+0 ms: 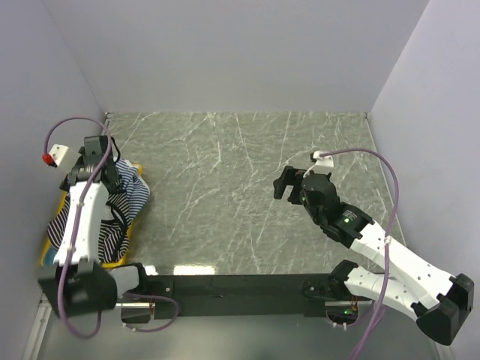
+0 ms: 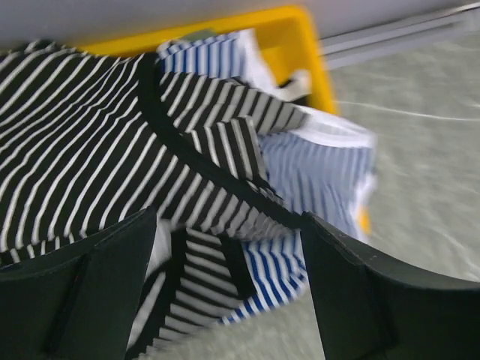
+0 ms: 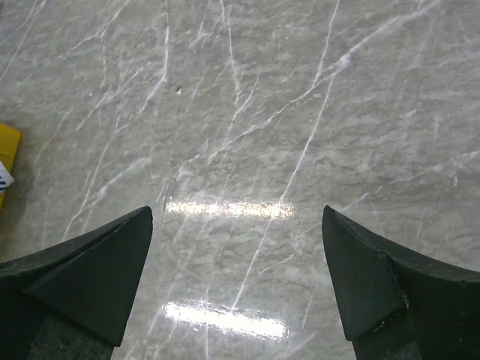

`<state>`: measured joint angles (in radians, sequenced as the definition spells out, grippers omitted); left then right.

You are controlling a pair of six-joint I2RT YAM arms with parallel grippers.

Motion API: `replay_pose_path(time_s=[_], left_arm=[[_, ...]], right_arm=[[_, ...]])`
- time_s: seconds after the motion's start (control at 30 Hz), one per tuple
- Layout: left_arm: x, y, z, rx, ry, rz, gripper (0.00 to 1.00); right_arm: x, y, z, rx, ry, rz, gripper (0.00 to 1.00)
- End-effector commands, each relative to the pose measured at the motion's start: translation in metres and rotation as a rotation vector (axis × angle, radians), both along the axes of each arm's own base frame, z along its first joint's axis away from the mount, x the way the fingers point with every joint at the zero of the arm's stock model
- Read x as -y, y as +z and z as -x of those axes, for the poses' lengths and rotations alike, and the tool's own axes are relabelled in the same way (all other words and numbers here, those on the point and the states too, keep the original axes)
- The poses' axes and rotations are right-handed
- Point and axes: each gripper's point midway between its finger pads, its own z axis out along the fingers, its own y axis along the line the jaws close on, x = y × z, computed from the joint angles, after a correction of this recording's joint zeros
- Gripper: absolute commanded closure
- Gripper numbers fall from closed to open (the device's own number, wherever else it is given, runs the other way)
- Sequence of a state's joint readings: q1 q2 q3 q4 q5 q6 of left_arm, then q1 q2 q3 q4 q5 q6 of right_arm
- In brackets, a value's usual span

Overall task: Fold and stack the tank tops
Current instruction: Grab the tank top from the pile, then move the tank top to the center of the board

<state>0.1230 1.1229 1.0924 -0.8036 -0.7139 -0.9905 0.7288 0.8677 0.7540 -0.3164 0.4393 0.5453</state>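
A heap of striped tank tops (image 1: 129,196) spills out of a yellow bin (image 1: 120,261) at the table's left edge. In the left wrist view a black-and-white tank top (image 2: 90,142) with black trim lies over a blue-and-white one (image 2: 322,176) with white trim. My left gripper (image 2: 229,225) hangs open just above this heap, with fabric showing between its fingers but not pinched. It sits at the heap's far end (image 1: 101,154) in the top view. My right gripper (image 1: 285,184) stands open over bare table right of centre, with nothing between its fingers (image 3: 236,217).
The marble-patterned table (image 1: 225,172) is walled on three sides. The bin's yellow rim (image 2: 300,37) stands close to the left wall. A corner of the bin (image 3: 6,154) shows at the left edge of the right wrist view. A black rail (image 1: 240,285) joins the arm bases.
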Motion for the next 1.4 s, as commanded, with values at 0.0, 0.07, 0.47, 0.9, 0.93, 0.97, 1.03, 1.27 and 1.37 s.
replay_pose_path(time_s=[0.0,0.07,0.47,0.9,0.93,0.97,1.03,1.27,1.37], left_arm=[[-0.014,-0.031,-0.009,-0.043,0.067,0.080,0.17],[-0.021,-0.050,-0.011,-0.077,0.118,0.103,0.16],[-0.044,-0.046,-0.013,-0.064,0.153,0.119,0.99],[0.015,0.176,-0.001,0.452,-0.240,-0.016,0.99],[0.027,0.184,-0.003,0.478,-0.291,-0.008,0.99],[0.044,0.202,-0.005,0.522,-0.356,-0.010,0.99],[0.067,0.217,-0.008,0.562,-0.439,0.007,0.99],[0.208,0.231,-0.024,0.607,-0.798,0.125,0.99],[0.270,0.224,-0.018,0.587,-0.922,0.148,0.99]], right_arm=[[-0.011,0.025,-0.005,0.049,0.020,-0.060,0.00],[-0.010,0.024,-0.004,0.046,0.023,-0.053,0.00],[-0.003,0.029,0.002,0.054,0.023,-0.038,0.00],[-0.011,0.065,-0.002,0.086,0.050,-0.066,0.00],[-0.011,0.072,-0.003,0.097,0.048,-0.070,0.00],[-0.010,0.075,-0.003,0.101,0.045,-0.067,0.00],[-0.007,0.085,-0.004,0.120,0.034,-0.072,0.00],[0.005,0.114,-0.005,0.178,-0.019,-0.086,0.00],[0.007,0.119,-0.005,0.191,-0.028,-0.097,0.00]])
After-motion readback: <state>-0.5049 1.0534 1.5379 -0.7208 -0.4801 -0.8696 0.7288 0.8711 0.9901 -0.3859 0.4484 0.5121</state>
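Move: The black-and-white striped tank top heaped on the pile has its middle about 5 cm back and 5 cm left of the left hand, some 12 cm below it. The blue-striped top lies roughly 3 cm ahead and 7 cm to the right, 13 cm down. The yellow bin's middle is about 7 cm back, 1 cm right and 16 cm below. From the right hand the black-striped top is some 55 cm left, 4 cm back and 11 cm lower. Lower the open left gripper about 10 cm, easing left, into the black-striped tank top and pinch the cloth. Then lift it steeply out of the yellow bin, some 30 cm, and carry it well to the right over the table, fingers tipping up and swinging clockwise. Raise the right gripper about 9 cm, still open. ##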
